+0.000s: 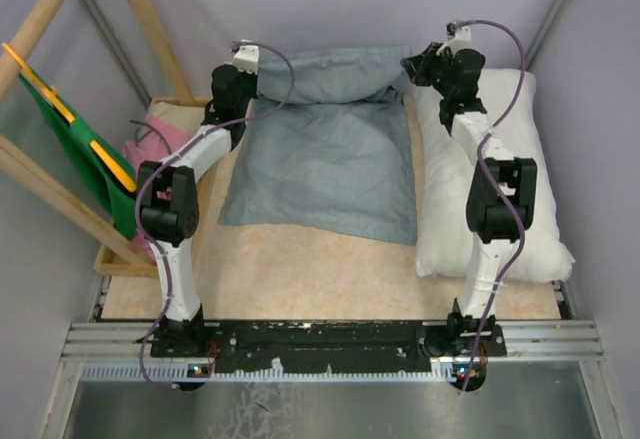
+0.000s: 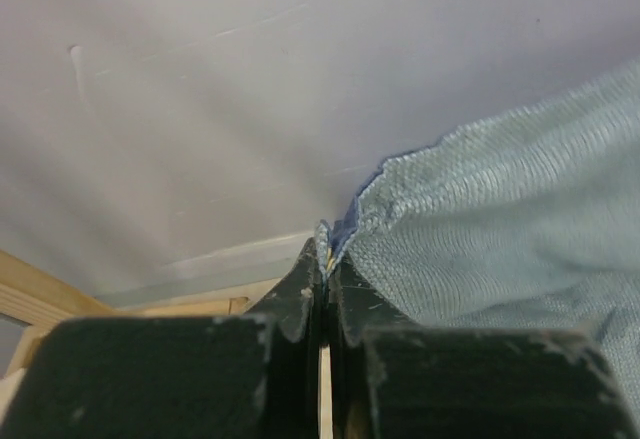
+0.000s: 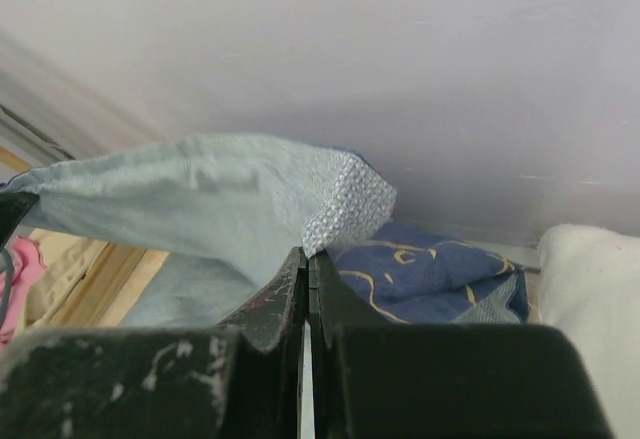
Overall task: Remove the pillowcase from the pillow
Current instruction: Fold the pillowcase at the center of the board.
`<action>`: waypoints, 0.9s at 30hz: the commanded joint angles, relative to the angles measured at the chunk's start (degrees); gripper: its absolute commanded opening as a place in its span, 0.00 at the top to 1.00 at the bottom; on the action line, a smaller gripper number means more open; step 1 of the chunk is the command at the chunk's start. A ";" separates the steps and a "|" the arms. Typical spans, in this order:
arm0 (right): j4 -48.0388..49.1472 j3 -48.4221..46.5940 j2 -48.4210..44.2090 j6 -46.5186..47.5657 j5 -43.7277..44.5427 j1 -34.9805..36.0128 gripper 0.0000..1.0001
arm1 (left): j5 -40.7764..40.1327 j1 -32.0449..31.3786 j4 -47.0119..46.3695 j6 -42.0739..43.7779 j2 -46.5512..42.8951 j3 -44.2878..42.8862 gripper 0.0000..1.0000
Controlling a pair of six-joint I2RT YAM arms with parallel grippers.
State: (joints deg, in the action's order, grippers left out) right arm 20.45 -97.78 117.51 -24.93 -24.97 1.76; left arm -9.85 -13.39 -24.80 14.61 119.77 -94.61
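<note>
The pillowcase [image 1: 325, 164] hangs and lies inside out, blue-grey side showing, across the middle of the table. Its far edge is lifted between both arms. My left gripper [image 1: 243, 72] is shut on the pillowcase's left corner [image 2: 345, 234]; the cloth [image 2: 500, 229] spreads away to the right. My right gripper [image 1: 418, 67] is shut on the right corner [image 3: 345, 204], and a navy fold with yellow lines [image 3: 430, 271] lies just beyond it. The white pillow [image 1: 500, 174] lies bare on the right side of the table, under the right arm, and shows at the right edge of the right wrist view [image 3: 590, 299].
A wooden frame [image 1: 60, 89] stands at the left with a green cloth [image 1: 75, 149] hung on it and a pink cloth [image 1: 155, 139] behind the left arm. Grey walls close in the back and sides. The metal rail [image 1: 330, 339] runs along the near edge.
</note>
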 commanded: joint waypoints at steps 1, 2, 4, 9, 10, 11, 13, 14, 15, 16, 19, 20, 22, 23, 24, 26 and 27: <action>4.93 1.07 -6.94 1.76 -0.17 0.08 1.00 | -1.62 0.20 -4.34 1.55 -4.47 -0.13 1.00; 4.95 1.54 -7.21 1.87 -0.23 0.09 1.00 | -1.72 0.28 -4.38 1.77 -4.41 -0.21 1.00; 4.84 2.23 -7.75 2.18 -0.10 0.08 1.00 | -2.11 0.29 -4.32 2.26 -4.24 -0.54 1.00; 3.99 3.02 -8.80 3.22 0.10 0.07 1.00 | -3.29 0.70 -3.50 3.32 -3.94 -1.80 1.00; 3.79 3.05 -8.99 3.44 0.16 0.07 1.00 | -3.52 0.91 -3.16 3.33 -3.99 -2.18 1.00; 3.67 3.08 -9.24 3.48 0.29 0.01 1.00 | -3.80 1.05 -2.82 3.32 -3.98 -2.55 1.00; 4.06 3.28 -9.83 2.94 0.56 -0.36 1.00 | -4.00 1.44 -1.84 3.46 -4.07 -3.53 1.00; 4.29 3.26 -10.01 2.39 0.66 -0.62 1.00 | -4.22 1.56 -1.49 3.49 -4.10 -4.01 1.00; 4.48 3.21 -10.12 1.82 0.64 -0.83 1.00 | -4.56 1.72 -1.14 3.46 -4.29 -4.51 1.00; 4.55 3.06 -10.26 1.47 0.64 -1.02 1.00 | -4.83 1.96 -0.92 3.25 -4.36 -4.87 1.00; 4.41 2.63 -10.90 1.25 0.84 -1.25 1.00 | -5.68 2.81 -0.87 2.00 -5.21 -5.27 1.00; 4.28 2.55 -11.17 1.23 1.08 -1.21 1.00 | -5.97 3.10 -0.93 1.29 -5.62 -5.27 1.00; 4.27 2.70 -12.05 1.08 1.31 -1.23 1.00 | -5.66 3.65 -1.13 -0.24 -6.63 -5.03 1.00; 4.48 2.96 -12.62 1.03 1.39 -1.21 1.00 | -5.41 3.85 -1.25 -0.71 -7.07 -4.84 1.00; 4.49 3.16 -13.09 1.07 1.53 -1.21 1.00 | -5.13 4.08 -1.41 -0.92 -7.47 -4.72 1.00; 4.47 3.55 -14.07 1.13 2.03 -1.31 1.00 | -4.90 4.31 -1.48 -1.20 -8.25 -4.62 1.00; 4.43 3.68 -14.45 1.11 2.25 -1.46 1.00 | -4.69 4.47 -1.48 -1.28 -8.60 -4.69 1.00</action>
State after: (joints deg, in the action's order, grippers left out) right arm 21.43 -94.17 109.65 -24.03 -24.67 0.97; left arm -14.09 -10.17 -24.67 14.98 115.55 -97.86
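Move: Each gripper already pinches an upper corner of the pillowcase. The middle of its part spread on the board lies about 16 cm behind the left hand, 15 cm to its right and 24 cm below; from the right hand it's about 14 cm back, 17 cm left and 28 cm down. The white pillow's middle is some 22 cm right of the right hand and 13 cm back. The wooden tray's middle is roughly 23 cm left of the left hand and 17 cm back. Keep both grippers shut on the pillowcase corners and raise them together, the left about 7 cm, the right about 5 cm, fingertips tipping slightly up. Then, still rising, draw the left gripper some 5 cm left, away from the right hand, turning it a little counter-clockwise, while the right eases back towards the base. ##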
